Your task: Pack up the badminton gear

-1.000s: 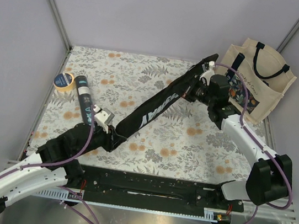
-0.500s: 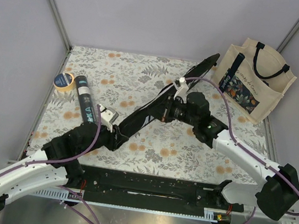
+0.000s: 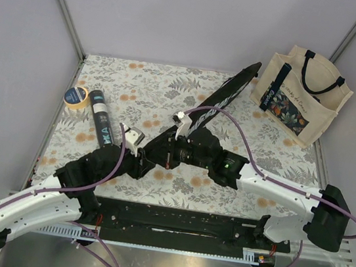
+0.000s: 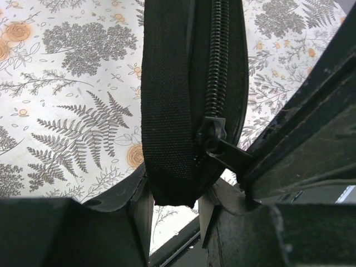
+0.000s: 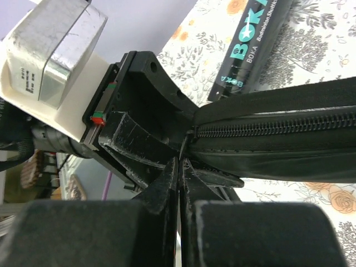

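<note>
The long black racket bag (image 3: 229, 93) lies diagonally across the table, its far tip by the tote. My left gripper (image 3: 142, 162) is shut on the bag's near end (image 4: 169, 111), which sits between its fingers (image 4: 139, 206). My right gripper (image 3: 169, 155) is right beside it, its fingers pressed together on the zipper pull (image 4: 229, 153) at the near end of the zipper (image 5: 278, 129); in the right wrist view the gripper (image 5: 181, 164) shows as closed. The black tube with teal lettering (image 3: 101, 121) lies to the left and also shows in the right wrist view (image 5: 255, 50). Rackets and shuttlecocks are out of view.
A cream tote bag with dark handles (image 3: 304, 95) stands at the back right. A yellow-rimmed tape roll (image 3: 76, 96) lies at the left beside the tube. The two grippers are almost touching at the bag's near end.
My right gripper has slid along the bag from its far end by the tote down to the near end beside my left gripper. The left gripper kept hold of the bag's end.
</note>
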`<state>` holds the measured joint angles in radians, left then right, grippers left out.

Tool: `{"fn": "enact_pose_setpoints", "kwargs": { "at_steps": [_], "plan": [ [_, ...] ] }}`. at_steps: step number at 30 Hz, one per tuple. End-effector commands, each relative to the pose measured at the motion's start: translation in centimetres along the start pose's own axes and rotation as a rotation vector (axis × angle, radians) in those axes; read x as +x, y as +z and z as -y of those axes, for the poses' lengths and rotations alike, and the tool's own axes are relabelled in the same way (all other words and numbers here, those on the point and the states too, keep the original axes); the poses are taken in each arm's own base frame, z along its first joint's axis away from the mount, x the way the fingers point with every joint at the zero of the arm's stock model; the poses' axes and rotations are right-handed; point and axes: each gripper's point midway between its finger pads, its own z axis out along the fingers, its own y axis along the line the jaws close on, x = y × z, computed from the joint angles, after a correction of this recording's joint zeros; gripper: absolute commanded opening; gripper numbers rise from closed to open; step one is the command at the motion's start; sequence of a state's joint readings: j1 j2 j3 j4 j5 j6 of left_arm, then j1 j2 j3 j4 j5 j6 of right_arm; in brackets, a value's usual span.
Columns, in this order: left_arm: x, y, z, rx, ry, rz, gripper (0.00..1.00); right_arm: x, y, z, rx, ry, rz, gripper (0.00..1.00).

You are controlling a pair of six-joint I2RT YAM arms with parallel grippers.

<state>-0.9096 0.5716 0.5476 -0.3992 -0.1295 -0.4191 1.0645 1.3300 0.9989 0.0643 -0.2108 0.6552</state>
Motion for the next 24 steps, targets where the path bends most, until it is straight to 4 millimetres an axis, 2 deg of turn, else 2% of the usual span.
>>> {"fn": "enact_pose_setpoints", "kwargs": {
  "at_steps": [1,5,8,10,13,14,17,20,24],
  "plan": [
    [-4.9,-0.2,0.2,-0.03,-0.054,0.17,0.0,0.6,0.5,-5.1,-0.142,-0.032,-0.015,0.0],
    [-5.2,-0.2,0.2,-0.039,-0.056,0.175,0.0,1.9,0.9,-5.3,-0.138,-0.025,-0.033,0.0],
    [-5.4,-0.2,0.0,-0.051,-0.061,0.184,0.0,2.4,1.1,-4.7,-0.122,-0.004,-0.029,0.0],
    [-5.3,-0.2,-0.2,-0.058,-0.064,0.186,0.0,2.6,1.2,-4.1,-0.096,0.007,-0.021,0.0],
    [-5.0,-0.2,-0.4,-0.065,-0.075,0.187,0.0,1.7,1.0,-3.2,-0.038,0.018,0.027,0.0],
    [-5.0,-0.2,-0.5,-0.072,-0.084,0.191,0.0,1.1,0.8,-2.9,-0.01,0.021,0.055,0.04],
    [-4.2,0.0,-1.8,-0.132,-0.108,0.187,0.0,-1.3,-0.6,-1.7,0.084,-0.003,0.159,0.28],
    [-3.0,0.2,-3.6,-0.228,-0.121,0.158,0.0,-3.6,-3.0,0.2,0.198,-0.04,0.27,0.49],
    [-1.6,0.7,-3.4,-0.222,-0.136,0.104,0.02,-5.3,-7.2,2.8,0.298,-0.049,0.394,0.65]
  ]
}}
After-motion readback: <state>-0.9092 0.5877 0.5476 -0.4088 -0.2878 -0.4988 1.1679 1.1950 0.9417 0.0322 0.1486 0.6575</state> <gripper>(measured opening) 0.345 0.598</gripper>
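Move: The right gripper already pinches the racket bag's zip pull; the bag's near end, clamped in the left gripper, lies about 5 cm to this hand's left, level fore and aft and 2 cm lower. The black shuttlecock tube lies on the table some 14 cm ahead, 27 cm left and 17 cm below the right hand. From the left gripper the zip pull is about 5 cm to the right, 1 cm ahead and 2 cm up. Ease the right gripper about 1 cm left and slightly down towards the bag's clamped end, keeping the zip pull pinched, and hold there briefly. Then open the fingers, let go of the pull and draw off right and up, some 4 cm, turning clockwise. Keep the left gripper shut on the bag end, carrying it 2 to 3 cm forward and left with a slight counter-clockwise turn. ##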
